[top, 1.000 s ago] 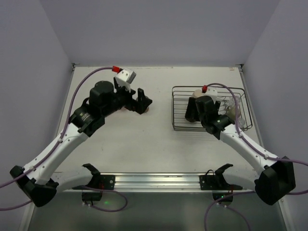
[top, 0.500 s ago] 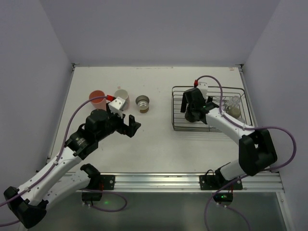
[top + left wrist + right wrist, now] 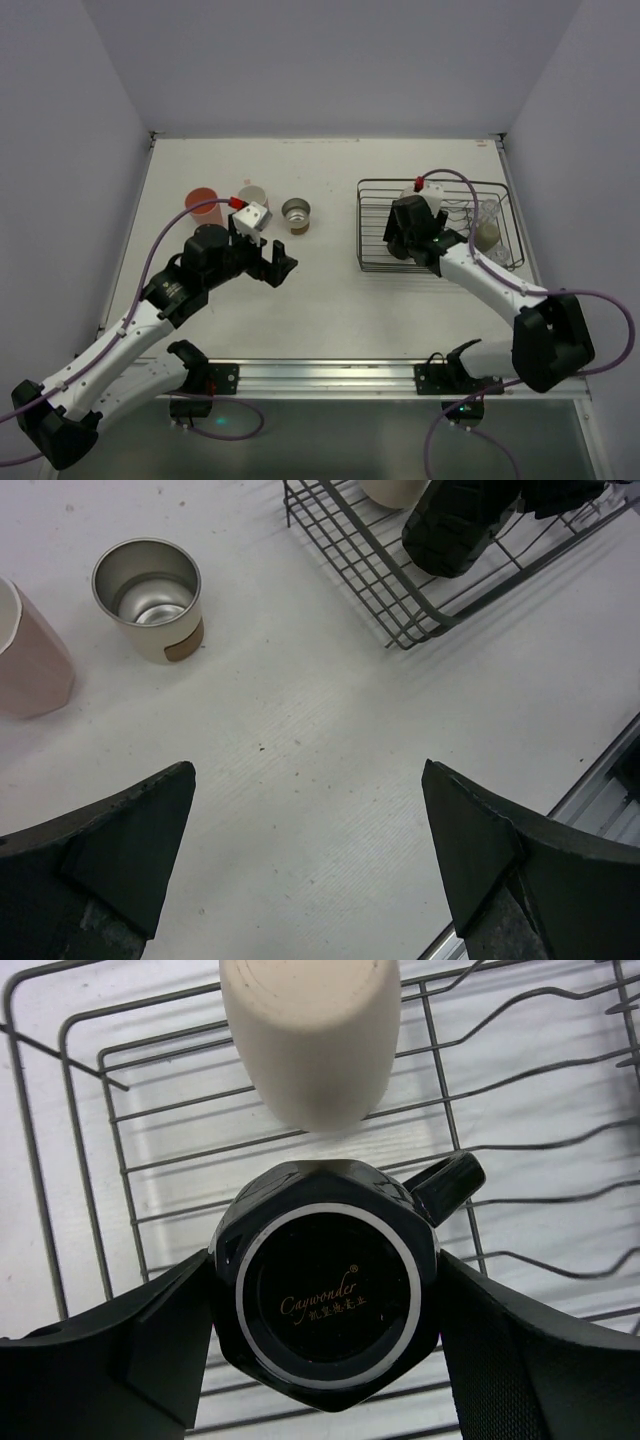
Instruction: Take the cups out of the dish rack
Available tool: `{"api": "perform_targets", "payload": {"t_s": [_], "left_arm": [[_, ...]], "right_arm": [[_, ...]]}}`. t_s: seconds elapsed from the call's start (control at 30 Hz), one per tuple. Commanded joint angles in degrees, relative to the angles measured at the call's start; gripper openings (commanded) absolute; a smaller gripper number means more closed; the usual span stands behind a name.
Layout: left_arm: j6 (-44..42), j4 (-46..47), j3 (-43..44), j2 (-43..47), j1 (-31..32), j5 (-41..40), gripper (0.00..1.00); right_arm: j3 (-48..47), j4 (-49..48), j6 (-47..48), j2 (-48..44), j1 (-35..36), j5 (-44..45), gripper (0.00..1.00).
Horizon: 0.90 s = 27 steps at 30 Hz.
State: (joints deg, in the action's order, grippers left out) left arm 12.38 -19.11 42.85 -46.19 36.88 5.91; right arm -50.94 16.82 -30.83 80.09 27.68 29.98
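Note:
The dish rack (image 3: 366, 232) stands at the right of the table. My right gripper (image 3: 325, 1332) reaches into it, and its fingers (image 3: 140, 1345) press both sides of an upturned dark mug (image 3: 325, 1260) whose handle (image 3: 446, 1186) points to the upper right. A beige cup (image 3: 310, 1035) lies just beyond the mug on the rack (image 3: 72, 1170). More cups, one beige (image 3: 487, 236) and one clear (image 3: 491, 211), sit at the rack's right end. The salmon cup (image 3: 201, 200), pale pink cup (image 3: 252, 194) and metal cup (image 3: 296, 213) stand on the table. My left gripper (image 3: 281, 263) hangs open just in front of them.
In the left wrist view the metal cup (image 3: 148, 598) and the pink cup (image 3: 30, 655) stand upright at the upper left, and the rack's corner (image 3: 400, 630) is at the upper right. A metal rail (image 3: 320, 375) runs along the near table edge.
My left gripper has drawn back from the cups on the table, leaving them standing. The right gripper has settled lower in the rack and its fingers have closed in on the dark mug.

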Motion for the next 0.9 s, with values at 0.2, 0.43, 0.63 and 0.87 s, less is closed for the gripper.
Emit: {"api": "perform_targets", "payload": {"t_s": [0.2, 0.43, 0.63, 0.87], "left_arm": [[6.77, 8.91, 1.54, -0.56, 0.12, 12.09, 0.93], [24.77, 37.50, -5.05, -4.60, 0.21, 26.68, 0.86], [38.76, 56.08, -8.40, -11.81, 0.64, 29.95, 0.64], [44.92, 64.81, -8.40, -16.64, 3.28, 30.74, 0.59]], "right_arm": [[6.81, -11.98, -1.34, -25.32, 1.23, -6.50, 0.46], [10.33, -16.28, -6.78, -39.04, 1.15, -22.92, 0.46], [16.57, -31.99, -20.74, -43.35, 2.20, -43.74, 0.46], [18.59, -37.99, -24.01, -39.68, 5.27, -48.16, 0.46]]}}
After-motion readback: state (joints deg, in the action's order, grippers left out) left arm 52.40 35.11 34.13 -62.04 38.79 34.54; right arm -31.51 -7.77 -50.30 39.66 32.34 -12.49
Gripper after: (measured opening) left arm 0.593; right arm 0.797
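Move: The black mug is already gripped in the right hand, low in the rack; the left gripper it goes to is about 29 cm to the left, 12 cm back and 10 cm higher. A beige cup stands some 9 cm ahead of the right hand and 2 cm to its right. From the left hand the black mug lies about 29 cm right, 12 cm ahead and 10 cm lower; the steel cup is some 24 cm ahead, 3 cm right and 17 cm lower. Lift the black mug up out of the rack with the right hand, about 17 cm, keeping the grip while drawing back, then swing left, rolling and turning counter-clockwise so its mouth faces the left gripper. Bring the left gripper right about 11 cm and up to meet the mug, rolling its right side up some 40 degrees, turning clockwise and partly closing its fingers. ##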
